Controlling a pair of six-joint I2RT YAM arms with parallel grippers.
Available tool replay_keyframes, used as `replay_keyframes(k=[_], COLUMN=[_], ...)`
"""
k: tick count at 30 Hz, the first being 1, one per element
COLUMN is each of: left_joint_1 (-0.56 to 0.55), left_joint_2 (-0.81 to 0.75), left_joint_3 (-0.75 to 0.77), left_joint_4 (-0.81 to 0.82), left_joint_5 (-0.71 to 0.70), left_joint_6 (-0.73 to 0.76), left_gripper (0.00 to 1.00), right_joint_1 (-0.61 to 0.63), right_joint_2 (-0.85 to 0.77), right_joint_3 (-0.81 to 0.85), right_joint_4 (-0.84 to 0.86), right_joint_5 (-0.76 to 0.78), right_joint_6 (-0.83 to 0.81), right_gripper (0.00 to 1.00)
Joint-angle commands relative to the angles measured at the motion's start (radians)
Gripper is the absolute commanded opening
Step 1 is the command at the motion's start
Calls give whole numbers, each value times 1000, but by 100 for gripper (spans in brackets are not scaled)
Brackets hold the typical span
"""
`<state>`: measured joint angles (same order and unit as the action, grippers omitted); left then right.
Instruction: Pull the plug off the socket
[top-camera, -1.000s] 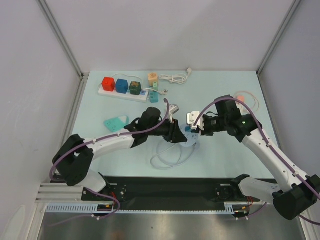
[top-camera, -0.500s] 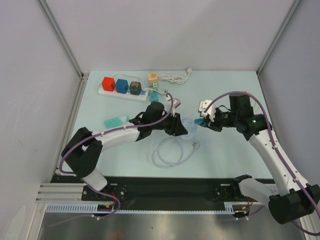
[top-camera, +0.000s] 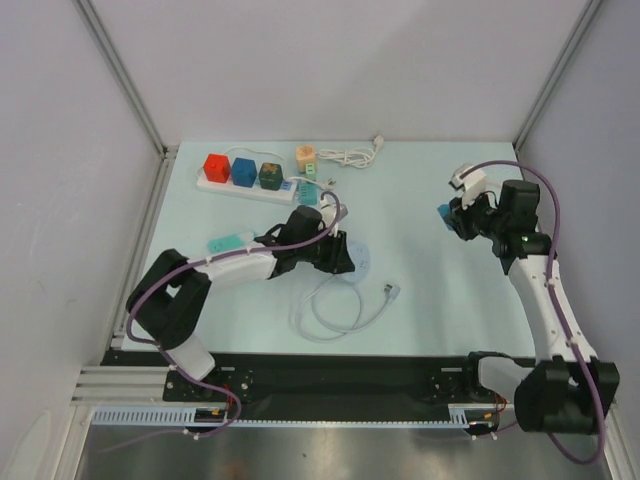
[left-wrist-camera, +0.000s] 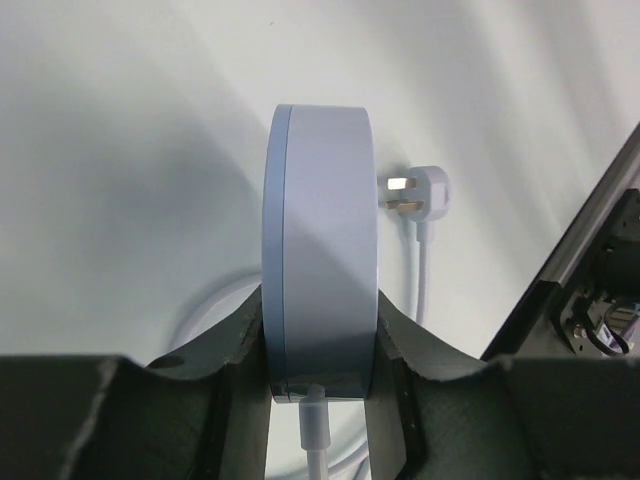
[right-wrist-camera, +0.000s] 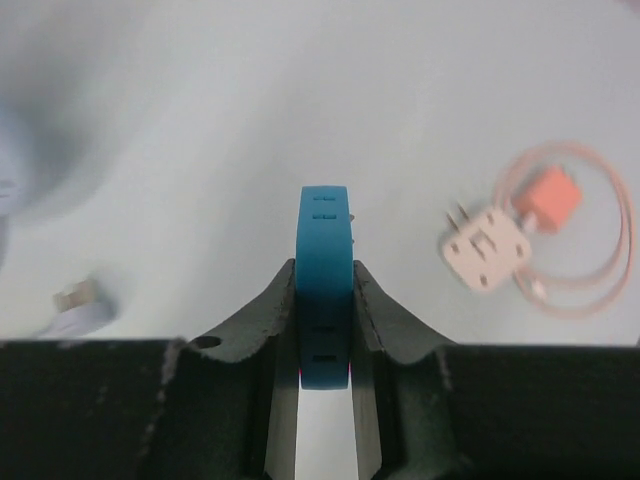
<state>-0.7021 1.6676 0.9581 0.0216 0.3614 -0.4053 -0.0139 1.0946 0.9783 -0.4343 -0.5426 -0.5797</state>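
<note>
My left gripper (top-camera: 342, 254) is shut on a round white socket (top-camera: 360, 260) near the table's middle. In the left wrist view the socket (left-wrist-camera: 320, 250) stands on edge between the fingers, and its cord (left-wrist-camera: 315, 430) leaves from the bottom. My right gripper (top-camera: 452, 216) is off at the right, well apart from the socket, and shut on a blue plug (top-camera: 444, 213). The right wrist view shows the blue plug (right-wrist-camera: 326, 270) pinched between both pads, clear of the table.
The socket's white cord (top-camera: 330, 308) coils in front, ending in a white three-pin plug (top-camera: 392, 291) (left-wrist-camera: 412, 192). At the back left is a power strip (top-camera: 245, 185) with coloured cubes. A teal piece (top-camera: 230, 243) lies left. A pink adapter (right-wrist-camera: 487, 247) and orange charger (right-wrist-camera: 552, 190) lie under the right gripper.
The right gripper has carried the blue plug away from the socket, to the right and back. The left gripper has drawn the socket a little to the left.
</note>
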Motion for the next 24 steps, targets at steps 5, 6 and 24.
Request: replay_keyframes(k=[5, 6, 24], left_joint_1=[-2, 0, 9], left_joint_2=[-206, -236, -626], left_joint_3=[-96, -108, -380], left_joint_4=[146, 150, 156], left_joint_5=[-32, -44, -277], left_joint_6=[49, 48, 11], left_gripper=[0, 0, 0], right_joint_1=[-72, -75, -84], right_joint_2=[235, 305, 827], right_joint_3=[-86, -64, 195], right_joint_4=[538, 574, 703], right_joint_5=[641, 665, 966], right_joint_6=[322, 301, 67], right_gripper=[0, 0, 23])
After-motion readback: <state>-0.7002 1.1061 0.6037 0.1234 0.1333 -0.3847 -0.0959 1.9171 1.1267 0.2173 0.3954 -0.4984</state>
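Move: The blue plug, already free, is in the right hand; the bare table it goes to lies about 16 cm ahead, 21 to the right and 21 below. The pink charger is some 18 ahead and 17 right, the white adapter 13 ahead and 14 right, both about 20 below. From the left hand, still holding the white socket, the teal block lies roughly 27 left and 7 ahead, the grey plug 12 right and 5 back, both some 7 below. The blue plug, kept in the right fingers, is swept about 20 cm to the right, 15 forward and 15 down to beside the pink charger, slowing at the end as the wrist turns clockwise by some 55 degrees. The left hand keeps its hold on the white socket, raising it and carrying it left, with its fingers swinging to point more forward and less steeply down. ##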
